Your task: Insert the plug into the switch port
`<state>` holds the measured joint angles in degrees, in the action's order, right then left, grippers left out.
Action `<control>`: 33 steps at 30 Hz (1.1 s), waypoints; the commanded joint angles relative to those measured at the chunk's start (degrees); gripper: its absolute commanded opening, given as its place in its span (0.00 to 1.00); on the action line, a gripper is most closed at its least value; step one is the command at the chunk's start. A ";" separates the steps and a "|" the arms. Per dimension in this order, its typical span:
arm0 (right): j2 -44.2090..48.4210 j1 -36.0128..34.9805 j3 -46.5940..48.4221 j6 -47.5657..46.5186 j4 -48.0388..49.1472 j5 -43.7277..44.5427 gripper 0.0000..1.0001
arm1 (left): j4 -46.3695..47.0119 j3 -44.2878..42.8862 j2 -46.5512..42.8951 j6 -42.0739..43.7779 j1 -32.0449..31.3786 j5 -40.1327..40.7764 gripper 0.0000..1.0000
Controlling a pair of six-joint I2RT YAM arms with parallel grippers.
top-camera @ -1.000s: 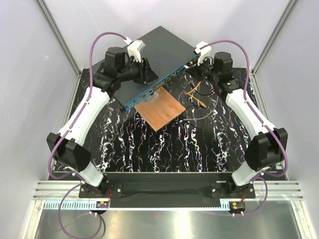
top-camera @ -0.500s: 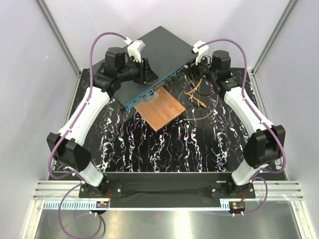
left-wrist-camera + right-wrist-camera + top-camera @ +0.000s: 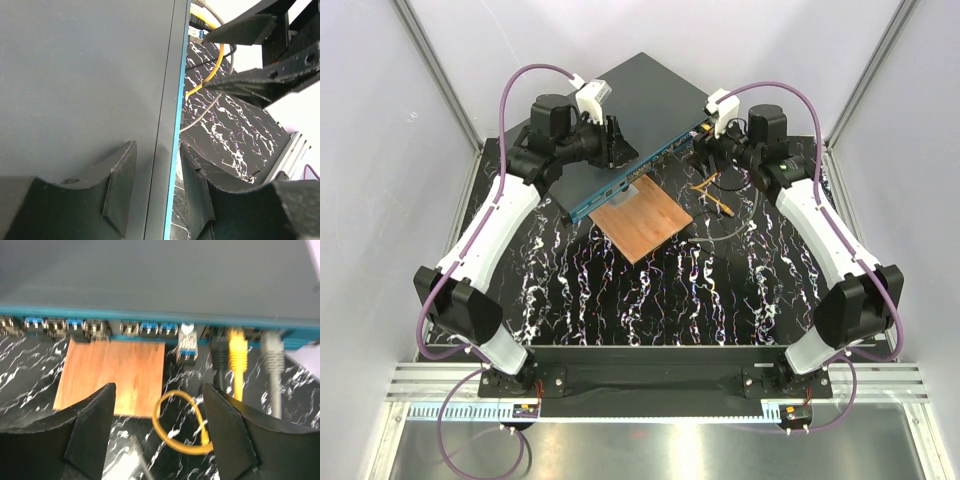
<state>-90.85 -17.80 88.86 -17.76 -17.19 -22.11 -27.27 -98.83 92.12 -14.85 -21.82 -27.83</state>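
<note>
The switch, a flat dark box [image 3: 645, 95], lies at the back, and its teal front face [image 3: 125, 314] is lined with square ports [image 3: 150, 330]. A small silver-and-blue plug [image 3: 187, 347] sticks out of one port. Beside it black, yellow [image 3: 237, 347] and grey plugs sit in other ports. My right gripper [image 3: 157, 435] is open and empty, a short way back from the face [image 3: 705, 150]; it also shows in the left wrist view [image 3: 206, 61]. My left gripper [image 3: 157, 190] is open, straddling the switch's front top edge [image 3: 617, 145].
A copper-brown square plate [image 3: 642, 220] lies on the black marbled table [image 3: 650, 300] in front of the switch. A yellow cable loop [image 3: 182, 425] and a thin grey cable [image 3: 720, 232] lie on the table below my right gripper. White walls enclose the table.
My right gripper has shifted slightly by the right end of the switch's front face, ending a little nearer and lower. The left arm has not moved.
</note>
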 commanded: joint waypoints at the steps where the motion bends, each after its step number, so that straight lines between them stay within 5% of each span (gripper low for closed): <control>1: 1.99 0.13 3.77 -0.26 -6.00 1.02 0.76 | 3.10 -0.40 -0.45 0.00 -0.06 -1.43 0.45; 5: 0.33 1.45 7.55 0.61 -11.19 -0.04 0.52 | 3.01 -0.31 -0.53 0.17 -0.06 -1.43 0.45; 12: -3.98 1.89 15.89 2.20 -17.34 0.04 0.35 | 3.62 0.48 -0.71 0.17 -0.06 -1.43 0.45; 17: -7.84 1.81 19.94 1.68 -20.42 1.10 0.29 | 3.89 0.48 -0.53 0.17 0.03 -1.52 0.45; 33: -11.28 1.37 24.08 1.85 -19.81 2.60 0.30 | 4.41 0.83 -0.45 0.26 0.03 -1.70 0.45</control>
<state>-101.38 -16.08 109.65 -16.40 -38.39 -20.40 -25.98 -97.86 92.12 -14.85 -21.82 -28.32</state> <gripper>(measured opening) 0.297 0.450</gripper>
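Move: Just in front of the switch port, the right hand has the plug about 4 cm ahead and 2 cm to its left, roughly level. Beside it on the same front face, also level, are the black cable plug some 5 cm straight ahead of the hand, the yellow cable plug 6 cm ahead and 1 cm right, and the grey cable plug 7 cm ahead and 3 cm right. From the left hand the plug lies about 5 cm ahead, 13 cm right and 4 cm lower. Easing back about 1 cm and to its right, clear of the plug, the right hand lifts some 3 cm, then comes forward and down again to nearly its first height, ending shifted rightwards along the switch's front face. Meanwhile its wide-open fingers narrow to under half that gap on nothing, and the fingertips tip down about 10 degrees. ##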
